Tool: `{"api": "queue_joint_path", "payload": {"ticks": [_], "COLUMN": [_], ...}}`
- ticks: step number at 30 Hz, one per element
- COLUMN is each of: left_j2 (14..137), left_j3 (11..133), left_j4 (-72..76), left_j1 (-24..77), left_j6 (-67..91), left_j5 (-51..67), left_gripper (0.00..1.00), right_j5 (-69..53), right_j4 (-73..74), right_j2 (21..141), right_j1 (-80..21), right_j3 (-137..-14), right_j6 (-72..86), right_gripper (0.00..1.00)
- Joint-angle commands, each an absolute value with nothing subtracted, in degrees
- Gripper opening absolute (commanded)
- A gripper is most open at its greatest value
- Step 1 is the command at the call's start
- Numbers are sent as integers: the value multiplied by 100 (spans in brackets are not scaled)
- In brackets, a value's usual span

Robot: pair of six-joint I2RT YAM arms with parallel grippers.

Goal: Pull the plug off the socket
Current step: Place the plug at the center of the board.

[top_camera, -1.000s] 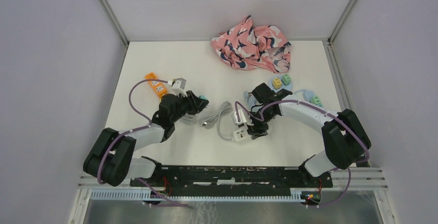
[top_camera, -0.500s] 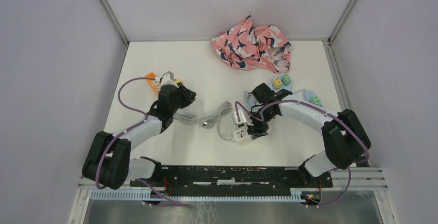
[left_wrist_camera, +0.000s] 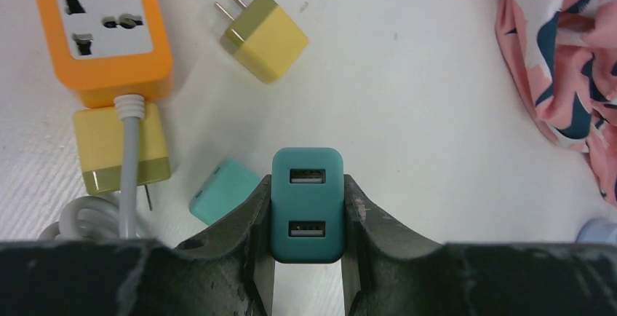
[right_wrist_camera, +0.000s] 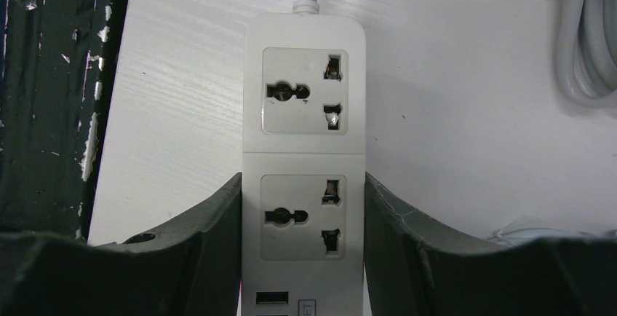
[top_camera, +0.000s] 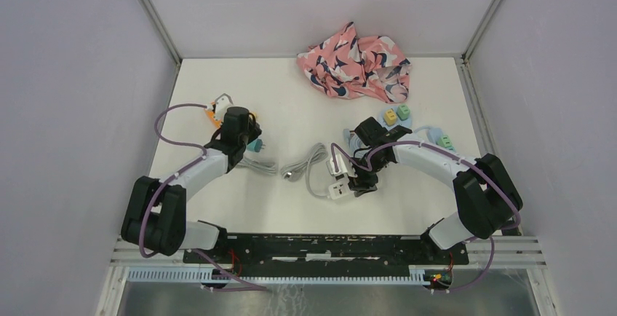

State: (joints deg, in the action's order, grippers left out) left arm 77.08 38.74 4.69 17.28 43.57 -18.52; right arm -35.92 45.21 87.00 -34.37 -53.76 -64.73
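Observation:
A teal plug (left_wrist_camera: 307,203) with two USB ports is clamped between the fingers of my left gripper (left_wrist_camera: 307,185), which is shut on it and holds it above the table. From above, this plug (top_camera: 254,143) sits at the left, far from the socket. The socket is a white power strip (right_wrist_camera: 304,112) lying flat, both of its visible outlets empty. My right gripper (right_wrist_camera: 303,181) is shut on the strip's sides. In the top view the strip (top_camera: 337,179) lies at mid-table under my right gripper (top_camera: 356,183).
An orange power strip (left_wrist_camera: 102,32), two yellow plugs (left_wrist_camera: 265,36) (left_wrist_camera: 120,148) and a pale teal plug (left_wrist_camera: 222,192) lie below my left gripper. A coiled grey cable (top_camera: 309,167) is between the arms. Pink cloth (top_camera: 356,61) lies at the back, small coloured plugs (top_camera: 396,114) beside it.
My left arm has swung left and back, carrying the teal plug away from the white strip toward the orange strip. The right arm has stayed on the strip.

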Motion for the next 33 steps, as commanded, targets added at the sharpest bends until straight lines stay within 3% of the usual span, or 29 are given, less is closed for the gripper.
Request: {"api": "queue_joint_path", "payload": {"ticks": [1,8,23,33], "left_j2": [8011,8642,9592,8678], "left_j3": [4263,4759,5549,4728], "left_j4": [382,17,-831,232], "left_j1": [1568,1330,767,698], "left_j6": [4676,4708,4482,4245], "left_j5": [-2205,-2036,-810,-5], "left_gripper": [17,20,57,75], "right_j5": [-3639,-3643,-3649,-3667], "right_j4": [4591,4612,4637,4659], "right_j2": [8622,8629,8633,8618], "right_j1": [-3418,-3423,-3419,-3418], "right_j3": [-5484,-5487,-5493,-5511], "right_j6": [-6490,-6505,-6524,-6539], "right_gripper": [2,2,2,2]}}
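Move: The left gripper holds a teal plug over its setting-down spot, about 4 cm ahead, 3 cm left and 7 cm below. From that hand, the second teal plug lies some 4 cm left and 1 cm back, the loose yellow plug 11 cm ahead and 3 cm left, and the orange board's middle 10 cm ahead and 15 cm left. From the right hand, still holding the white socket, the spot is roughly 22 cm ahead and 36 cm left. Lower the left gripper about 6 cm while easing it 3 cm forward and 3 cm left, tipping the fingers some 15 degrees further down, to bring the held teal plug to the bare table between the second teal plug and the loose yellow one. Open the fingers wide near the bottom and let go, then draw the hand back to the right by a good centimetre. ##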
